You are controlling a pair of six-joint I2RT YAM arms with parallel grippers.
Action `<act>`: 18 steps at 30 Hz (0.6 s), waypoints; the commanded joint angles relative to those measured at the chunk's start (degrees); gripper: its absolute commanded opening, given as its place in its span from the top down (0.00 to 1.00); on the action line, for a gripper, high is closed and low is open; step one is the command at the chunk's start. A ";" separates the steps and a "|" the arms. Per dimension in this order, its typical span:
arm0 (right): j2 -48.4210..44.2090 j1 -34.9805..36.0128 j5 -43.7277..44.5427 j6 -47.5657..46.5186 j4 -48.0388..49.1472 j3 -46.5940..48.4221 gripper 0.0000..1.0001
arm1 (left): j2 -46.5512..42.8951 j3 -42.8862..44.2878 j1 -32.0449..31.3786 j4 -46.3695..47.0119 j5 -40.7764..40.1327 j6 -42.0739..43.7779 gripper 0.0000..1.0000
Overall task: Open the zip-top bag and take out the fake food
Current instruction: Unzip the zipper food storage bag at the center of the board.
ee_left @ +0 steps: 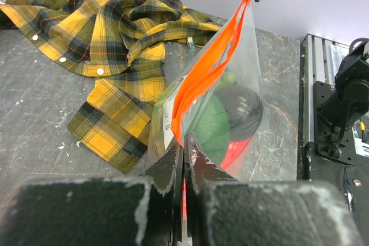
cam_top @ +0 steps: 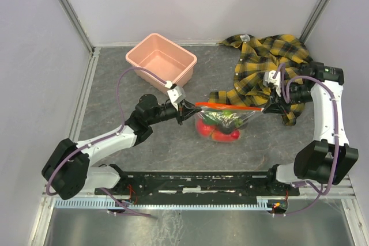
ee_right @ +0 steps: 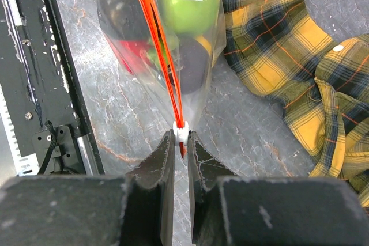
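The zip-top bag (cam_top: 247,116) hangs stretched between my two grippers, its orange-red zip strip (cam_top: 228,106) pulled taut. My left gripper (cam_top: 187,108) is shut on the strip's left end; in the left wrist view the fingers (ee_left: 184,149) pinch the orange edge. My right gripper (cam_top: 266,108) is shut on the white slider (ee_right: 181,131) at the strip's right end. The fake food (cam_top: 219,129) sits inside the bag. It includes a light green fruit (ee_right: 190,10), a dark green one (ee_left: 213,128) and red pieces (ee_right: 130,50). Whether the bag's bottom touches the table I cannot tell.
A pink tub (cam_top: 162,60) stands at the back, left of centre. The yellow-and-black plaid shirt (cam_top: 265,64) lies crumpled at the back right, close behind the right gripper. The black base rail (cam_top: 202,182) runs along the near edge.
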 commanded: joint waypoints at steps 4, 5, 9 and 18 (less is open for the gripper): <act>1.01 -0.99 -2.70 -4.68 -6.29 2.96 0.95 | 4.39 7.09 0.77 2.13 3.66 6.40 0.97; 1.30 -0.99 -4.22 -5.74 -7.47 3.25 0.89 | 5.73 8.72 0.77 2.14 4.50 7.07 0.97; 1.93 -0.98 -8.43 -6.50 -9.11 4.83 0.53 | 11.94 16.92 0.71 2.43 8.40 10.20 0.97; -1.94 2.73 -18.77 -0.36 -8.84 7.23 0.11 | 18.48 24.13 0.77 -1.74 17.35 25.35 0.97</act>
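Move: The zip-top bag hangs between the grippers. The left one pinches one end of its orange zipper; the white slider, in the right fingers, is roughly 24 cm to the left hand's right at about its height. From the left hand, the fake food is about 9 cm right, 4 cm back and 12 cm below. From the right hand, that food is some 15 cm left, 3 cm back and 12 cm below, and the plaid shirt about 19 cm forward, 7 cm right, 18 cm below. Open the right gripper wide to let go of the white slider at the zipper's end, then lift it about 4 cm, easing slightly forward and left, clear of the bag. Keep the left gripper shut on its zipper end and carry it about 6 cm right, with some 4 cm forward and up, rolling it about 15 degrees and turning it a little clockwise. ##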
